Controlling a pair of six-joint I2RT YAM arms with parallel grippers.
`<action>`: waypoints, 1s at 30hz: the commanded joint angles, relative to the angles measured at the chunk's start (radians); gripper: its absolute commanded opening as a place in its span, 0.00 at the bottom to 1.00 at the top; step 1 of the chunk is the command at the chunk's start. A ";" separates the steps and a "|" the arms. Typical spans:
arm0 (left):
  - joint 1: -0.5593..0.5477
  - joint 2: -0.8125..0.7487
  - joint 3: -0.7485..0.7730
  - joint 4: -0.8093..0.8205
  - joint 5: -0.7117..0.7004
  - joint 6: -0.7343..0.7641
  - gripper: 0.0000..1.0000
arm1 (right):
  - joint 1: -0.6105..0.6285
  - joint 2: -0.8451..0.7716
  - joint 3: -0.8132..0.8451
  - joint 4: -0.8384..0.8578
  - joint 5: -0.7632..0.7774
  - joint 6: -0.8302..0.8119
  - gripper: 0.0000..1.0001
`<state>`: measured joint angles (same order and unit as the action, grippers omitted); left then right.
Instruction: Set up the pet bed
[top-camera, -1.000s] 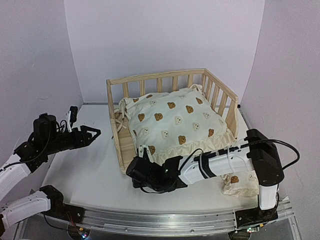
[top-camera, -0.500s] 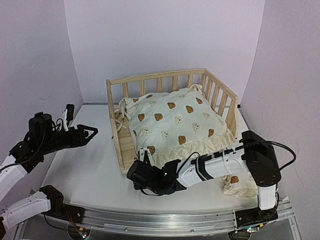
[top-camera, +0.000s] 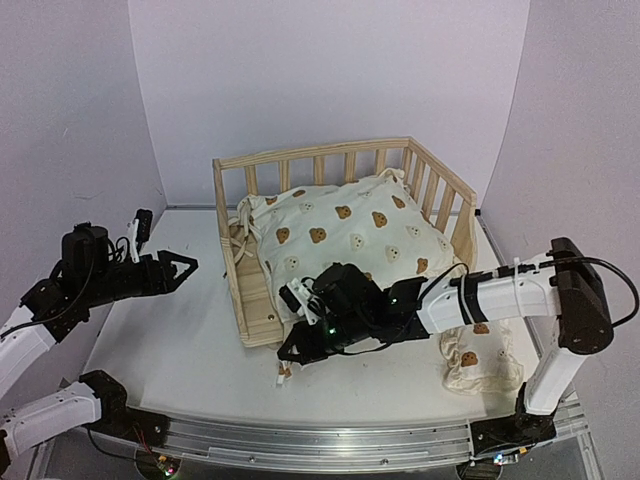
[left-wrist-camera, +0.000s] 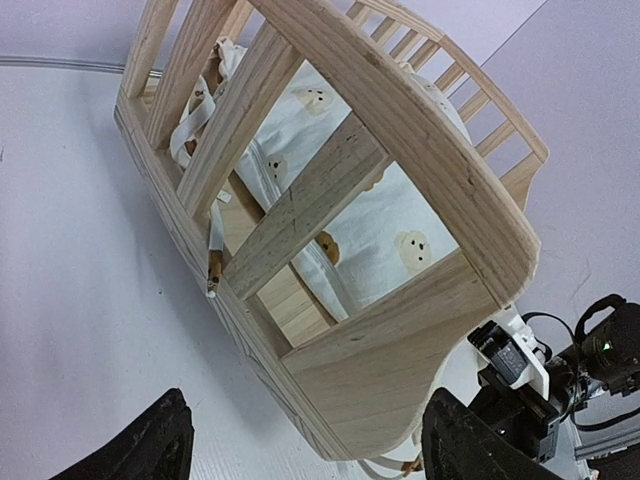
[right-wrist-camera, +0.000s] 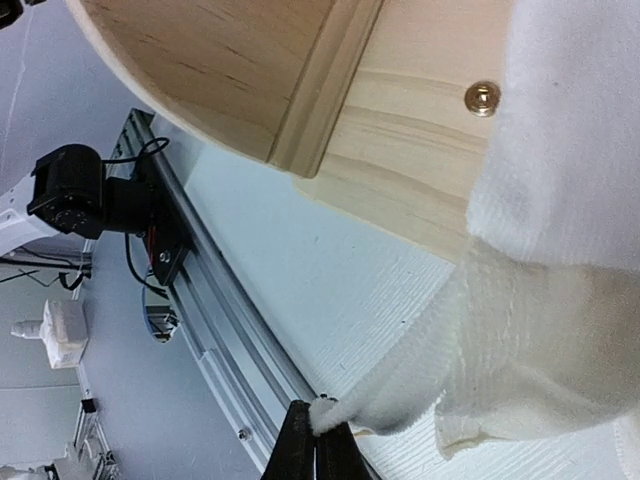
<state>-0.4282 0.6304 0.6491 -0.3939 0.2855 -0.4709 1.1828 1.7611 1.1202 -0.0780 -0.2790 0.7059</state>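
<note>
The pet bed is a pine frame with slatted rails, standing mid-table. The cream bear-print cushion lies tilted inside it, its frilled front edge spilling over the open front. My right gripper sits at the bed's front left corner. In the right wrist view the right gripper is shut on a white fabric strip from the cushion's edge, pulled taut below the bed's base. My left gripper hovers open left of the bed. In its wrist view the left gripper faces the bed's end panel.
A small matching bear-print pillow lies on the table at the front right, under the right arm. The metal rail runs along the table's near edge. Purple walls close in the left, back and right.
The right gripper has shut on the cushion's strip and has risen, staying at the bed's front corner. The left gripper has opened a little wider and stayed roughly in place.
</note>
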 joint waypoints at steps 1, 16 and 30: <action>0.006 0.002 0.059 0.024 0.032 0.017 0.79 | -0.039 -0.016 0.001 0.164 -0.203 -0.019 0.00; 0.006 0.002 0.012 0.052 0.047 -0.024 0.79 | -0.004 0.119 0.183 -0.040 -0.133 0.107 0.31; 0.006 0.013 0.009 0.064 0.049 -0.006 0.79 | 0.089 0.075 -0.062 0.061 0.133 -0.185 0.64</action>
<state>-0.4282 0.6491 0.6468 -0.3916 0.3206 -0.4946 1.2812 1.8790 1.1351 -0.1642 -0.2668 0.6079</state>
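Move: The right gripper already pinches the cushion's tie. The bed's near left corner is about 8 cm ahead and 7 cm to its left, some 3 cm lower, and the cushion's middle lies roughly 23 cm ahead and 13 cm to the right, a little above hand height. Bare table lies about 8 cm straight below. From the idle left gripper, the tie is some 9 cm back, 18 cm to the right and 13 cm lower. Lift the right gripper with the pinched tie about 4 cm, easing slightly forward and left towards the bed's near corner while the fingertips tip up. Then open the fingers wide to let the tie go, and sweep back and down about 10 cm towards the table, coming back right at the end with the fingertips dipping some 25 degrees. ##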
